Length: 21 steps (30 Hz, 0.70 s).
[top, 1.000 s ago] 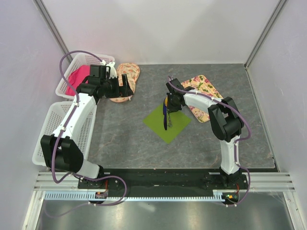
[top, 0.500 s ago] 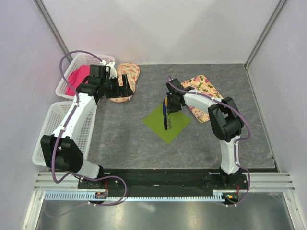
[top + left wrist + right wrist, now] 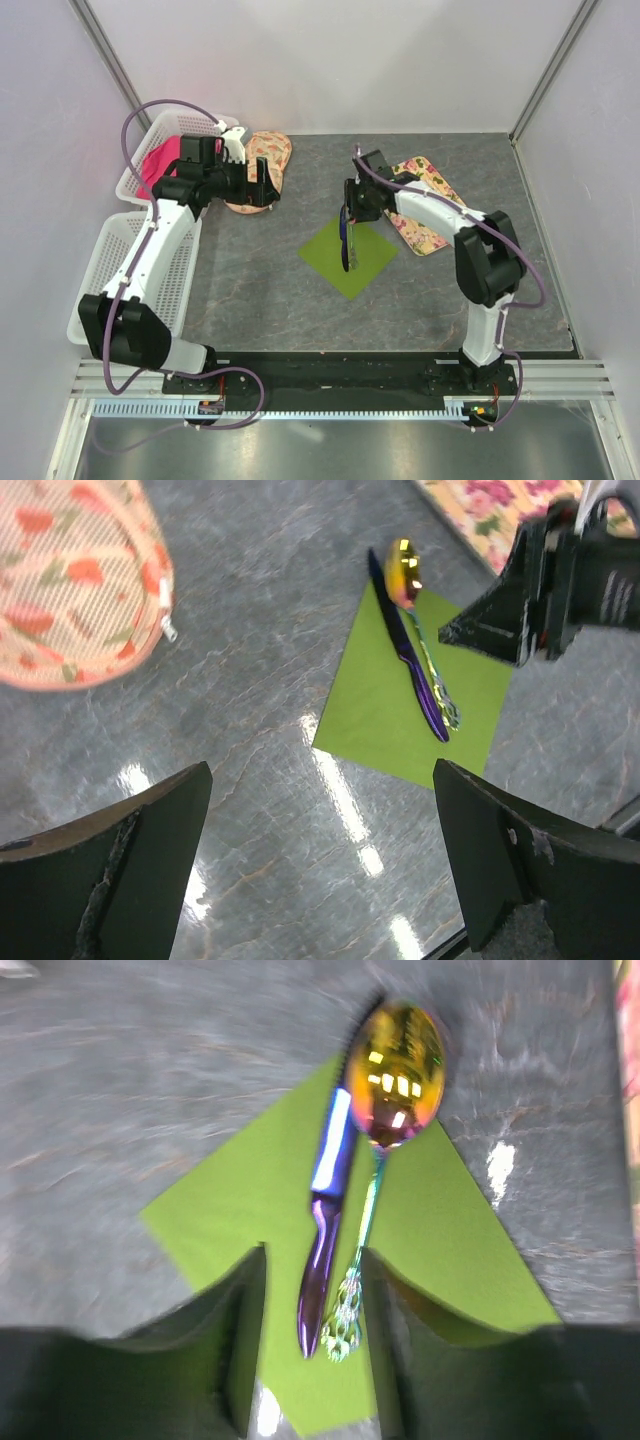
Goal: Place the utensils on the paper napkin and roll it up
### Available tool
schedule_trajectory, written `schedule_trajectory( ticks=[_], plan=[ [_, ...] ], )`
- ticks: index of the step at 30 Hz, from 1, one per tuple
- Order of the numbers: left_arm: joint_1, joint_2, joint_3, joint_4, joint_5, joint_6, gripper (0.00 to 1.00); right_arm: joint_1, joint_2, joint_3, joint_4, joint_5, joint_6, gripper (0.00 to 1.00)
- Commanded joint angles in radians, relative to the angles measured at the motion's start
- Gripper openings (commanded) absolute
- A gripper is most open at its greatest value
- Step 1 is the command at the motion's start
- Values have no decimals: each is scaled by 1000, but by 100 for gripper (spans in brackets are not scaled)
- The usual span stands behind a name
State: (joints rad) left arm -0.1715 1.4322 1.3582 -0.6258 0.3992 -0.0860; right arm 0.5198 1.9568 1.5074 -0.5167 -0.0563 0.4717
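Note:
The lime-green paper napkin (image 3: pixel 352 262) lies flat on the grey table. The dark-blue utensil (image 3: pixel 346 248) and the gold-ended spoon lie side by side across it. In the right wrist view the blue one (image 3: pixel 323 1245) and the spoon (image 3: pixel 394 1068) rest on the napkin (image 3: pixel 215 1210), the spoon's bowl past its far corner. My right gripper (image 3: pixel 315 1345) is open and empty, hovering over their handle ends; from above it (image 3: pixel 352 214) hangs at the napkin's far corner. My left gripper (image 3: pixel 262 186) is open and empty, well to the left. Its view shows the napkin (image 3: pixel 385 715) and utensils (image 3: pixel 412 660).
A floral pouch (image 3: pixel 262 165) lies under the left gripper, and a floral mat (image 3: pixel 428 208) right of the right arm. Two white baskets (image 3: pixel 112 270) stand along the left edge; the far one holds a pink cloth (image 3: pixel 165 160). Walls close in the table.
The right arm has swung its elbow outward and drawn the gripper back toward the napkin's far corner. The utensils stay on the napkin. The left arm shifted slightly.

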Motion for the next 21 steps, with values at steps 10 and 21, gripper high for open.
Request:
schedule_trajectory(
  ticks=[10,21],
  plan=[
    [-8,-3,73,48,590,345,100,-214,-282,-128,110,-485,-170,98],
    [-557,-76,-367,339,264,848,88,-303,-332,-277,164,-640,-145,98]
  ],
)
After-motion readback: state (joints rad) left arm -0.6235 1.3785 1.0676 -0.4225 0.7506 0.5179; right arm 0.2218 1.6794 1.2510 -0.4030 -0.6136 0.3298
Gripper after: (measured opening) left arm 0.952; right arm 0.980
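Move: The napkin's near corner lies about 15 cm back and 17 cm to the right of the empty left hand and some 21 cm below it; the napkin's middle is about 4 cm back and 17 cm to the right. The just-freed right hand has the spoon's middle about 2 cm back and 5 cm below, the knife 2 cm to the left of the spoon, the napkin's middle 7 cm back, and the floral cloth roughly 15 cm to the right and 5 cm ahead. The right hand climbs about 10 cm straight off the laid spoon with its fingers spreading from half to fully open, then swings some 6 cm to its right, off towards the floral cloth, and sinks a few centimetres while the wrist rolls its left side up about 20 degrees. The left hand first lifts 5 cm, easing back and right, then sweeps fast back and right and down towards the napkin's near corner, some 15 cm each way level, turning about 60 degrees clockwise with its fingers open and touching nothing. ##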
